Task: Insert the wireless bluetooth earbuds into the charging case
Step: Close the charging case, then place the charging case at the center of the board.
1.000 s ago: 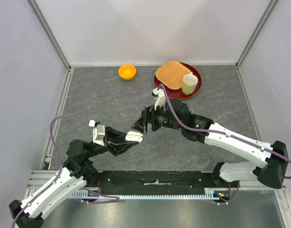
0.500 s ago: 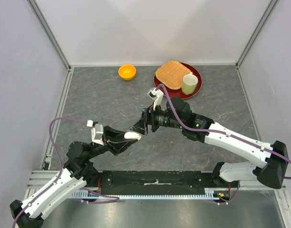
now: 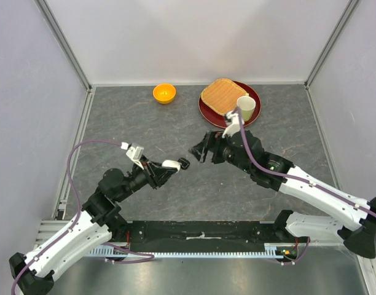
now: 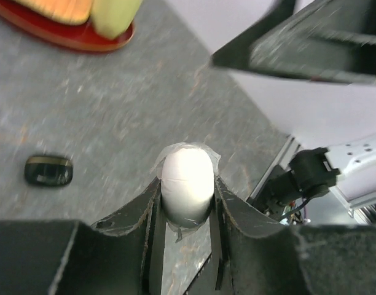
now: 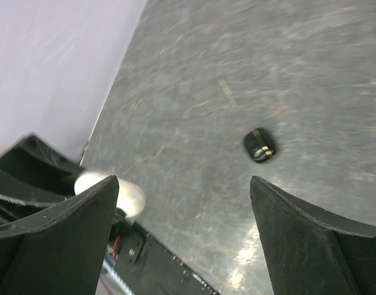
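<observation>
My left gripper [image 3: 168, 167] is shut on a white oval charging case [image 4: 187, 175], which sticks out past its fingertips above the table. A black oval charging case [image 3: 184, 163] with a gold band lies on the grey table just beyond the white one; it also shows in the left wrist view [image 4: 48, 170] and the right wrist view [image 5: 259, 145]. My right gripper [image 3: 199, 149] hangs open a little to the right of both cases, with nothing between its fingers [image 5: 65, 227]. The earbuds are out of view.
An orange bowl [image 3: 164, 93] stands at the back of the table. A red plate [image 3: 252, 115] at the back right carries a slice of bread and a pale cup [image 3: 245, 108]. Walls close in the table on three sides.
My right gripper has drawn back to the right, away from the white case, and stands wider. The black case now shows on the table. My left arm has shifted slightly with the white case.
</observation>
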Robot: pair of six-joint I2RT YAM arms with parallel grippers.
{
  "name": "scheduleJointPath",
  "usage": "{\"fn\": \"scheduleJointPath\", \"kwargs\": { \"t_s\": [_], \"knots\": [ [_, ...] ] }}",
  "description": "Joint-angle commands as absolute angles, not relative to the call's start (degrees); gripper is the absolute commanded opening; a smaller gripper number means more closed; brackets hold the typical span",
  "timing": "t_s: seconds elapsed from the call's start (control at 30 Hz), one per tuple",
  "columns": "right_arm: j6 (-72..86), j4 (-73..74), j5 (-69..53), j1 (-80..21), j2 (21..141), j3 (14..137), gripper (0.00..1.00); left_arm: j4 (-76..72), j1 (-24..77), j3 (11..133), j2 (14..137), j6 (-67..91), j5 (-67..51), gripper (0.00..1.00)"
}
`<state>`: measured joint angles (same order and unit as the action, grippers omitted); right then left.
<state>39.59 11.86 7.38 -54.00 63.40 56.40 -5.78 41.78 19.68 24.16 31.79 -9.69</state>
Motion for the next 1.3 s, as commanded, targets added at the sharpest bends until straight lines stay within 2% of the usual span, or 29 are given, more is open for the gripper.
{"fn": "scheduleJointPath", "kwargs": {
  "t_s": [0.0,0.3,0.67,0.8,0.97,1.07,1.1,1.2,1.27],
  "knots": [
    [47.5,15.8,14.2,-48.4,59.9,53.3,0.94,6.9,41.6,23.0,29.6,39.1,-4.6,0.02],
    [49.7,16.0,8.5,-44.9,58.6,49.4,0.94,-9.4,41.6,17.2,44.9,49.6,-12.3,0.02],
    [48.7,16.0,7.2,-44.3,58.3,49.1,0.94,-24.9,41.6,21.6,73.8,54.7,-15.0,0.02],
    [48.3,16.3,7.3,-43.9,57.1,48.7,0.94,-33.9,41.6,21.1,80.4,57.7,-17.2,0.02],
    [47.1,16.6,6.8,-43.4,56.6,48.6,0.95,-34.6,41.6,21.8,84.5,59.0,-17.6,0.05],
    [46.8,16.7,7.0,-43.2,56.3,48.1,0.95,-34.5,41.6,21.7,85.8,60.1,-17.6,0.15],
    [46.5,16.8,7.1,-43.1,56.4,47.8,0.95,-34.1,41.6,21.7,85.7,60.2,-17.4,0.26],
    [45.1,16.8,6.5,-42.5,57.7,48.4,0.95,-31.9,41.6,21.3,84.6,59.7,-16.4,0.34],
    [44.7,17.0,5.9,-42.1,58.6,48.9,0.95,-29.9,41.6,20.9,83.4,59.2,-15.9,0.36]
  ]
}}
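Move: Some 22 cm below the left hand, 7 cm to its right and 3 cm ahead, is the bare table spot where the held white charging case is being taken. The black charging case stands about 10 cm ahead of the left hand, 5 cm right, also 21 cm below. From the open, empty right hand, that spot is some 4 cm left, 1 cm back and 25 cm down; the white case is about 9 cm left, 3 cm back and slightly lower. Sinking some 20 cm towards the bare table just nearer than the black charging case, the left hand keeps its pinch on the white case, drifts right and tips its fingers well downward, slowing to a stop close over the tabletop. The right hand, wide open, draws off to the right and away from the white case by about 7 cm, also dropping 5 cm and easing a little forward. ##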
